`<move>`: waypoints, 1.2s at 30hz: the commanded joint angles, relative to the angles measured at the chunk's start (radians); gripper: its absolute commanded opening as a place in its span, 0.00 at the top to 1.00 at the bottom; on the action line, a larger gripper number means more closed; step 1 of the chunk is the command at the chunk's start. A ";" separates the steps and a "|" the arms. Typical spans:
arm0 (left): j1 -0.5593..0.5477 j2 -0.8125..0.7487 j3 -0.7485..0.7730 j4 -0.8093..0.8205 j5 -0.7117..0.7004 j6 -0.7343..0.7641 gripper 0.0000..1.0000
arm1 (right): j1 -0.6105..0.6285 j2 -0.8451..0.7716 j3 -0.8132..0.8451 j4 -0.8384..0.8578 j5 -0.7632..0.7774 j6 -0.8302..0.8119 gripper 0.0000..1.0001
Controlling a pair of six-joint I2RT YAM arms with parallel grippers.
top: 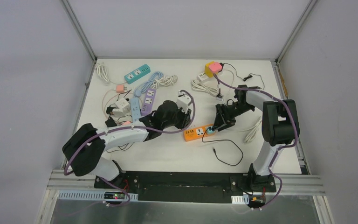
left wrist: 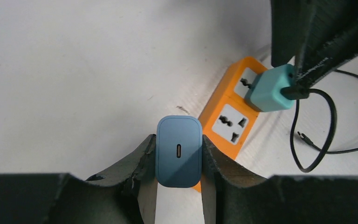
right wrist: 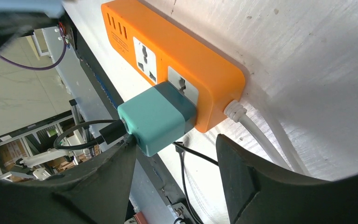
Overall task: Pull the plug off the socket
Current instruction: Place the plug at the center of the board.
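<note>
The orange socket strip (top: 196,132) lies on the white table between the arms. A teal plug (right wrist: 156,116) with a black cable sits in the strip's (right wrist: 172,60) end socket, next to its white cord. My right gripper (right wrist: 175,158) is open around the teal plug (top: 210,128), one finger (right wrist: 107,172) touching its lower corner and the other well clear. My left gripper (left wrist: 178,163) is shut on a blue plug (left wrist: 178,151), held above the strip's (left wrist: 235,107) other end. One socket between the two plugs is empty.
Several other power strips and adapters lie at the back left: a teal strip (top: 136,73), a purple strip (top: 148,102), white cubes (top: 121,106). A yellow-pink cube (top: 213,68) and coiled white cords (top: 205,84) are at the back right. A loose black cable (top: 228,149) loops near the front.
</note>
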 commanded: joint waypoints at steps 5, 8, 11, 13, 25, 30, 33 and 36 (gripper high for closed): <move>0.125 -0.205 -0.073 -0.216 -0.110 -0.264 1.00 | -0.027 -0.039 0.019 0.019 -0.012 -0.129 0.34; 0.151 -0.255 -0.070 -0.347 -0.183 -0.303 1.00 | -0.032 -0.050 0.021 -0.005 -0.044 -0.163 0.34; 0.178 -0.295 -0.074 -0.453 -0.247 -0.341 1.00 | -0.040 -0.055 0.025 -0.027 -0.068 -0.194 0.34; 0.206 -0.319 -0.084 -0.496 -0.257 -0.361 1.00 | -0.046 -0.056 0.027 -0.038 -0.079 -0.207 0.34; 0.370 -0.285 -0.093 -0.625 -0.204 -0.414 0.96 | -0.060 -0.055 0.023 -0.046 -0.082 -0.220 0.34; 0.411 -0.215 -0.065 -0.632 -0.173 -0.392 0.90 | -0.063 -0.058 0.019 -0.046 -0.084 -0.222 0.34; 0.428 -0.175 -0.046 -0.639 -0.161 -0.384 0.86 | -0.065 -0.061 0.018 -0.045 -0.082 -0.224 0.34; 0.440 -0.146 -0.031 -0.646 -0.153 -0.379 0.73 | -0.068 -0.064 0.016 -0.044 -0.084 -0.225 0.34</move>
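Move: The left hand holds the blue plug, and the bare table spot it is carried to lies about 22 cm to its left, straight across and some 10 cm below. Beside that spot, the pink block is 30 cm left and 3 cm back, the light-blue strip 26 cm left and 6 cm ahead, and the purple strip 20 cm left and 11 cm ahead. From the right hand that spot is 36 cm left; the teal plug is 4 cm left. Bring the left gripper, still pinching the blue plug, about 21 cm to the left, away from the orange strip and towards the open table by the pink block and light-blue strip. Sink some 7 cm, mostly in the second half, while swinging the wrist about 45 degrees counter-clockwise and tipping the fingers further down. Ease the already open right hand about a centimetre right, off the teal plug. ##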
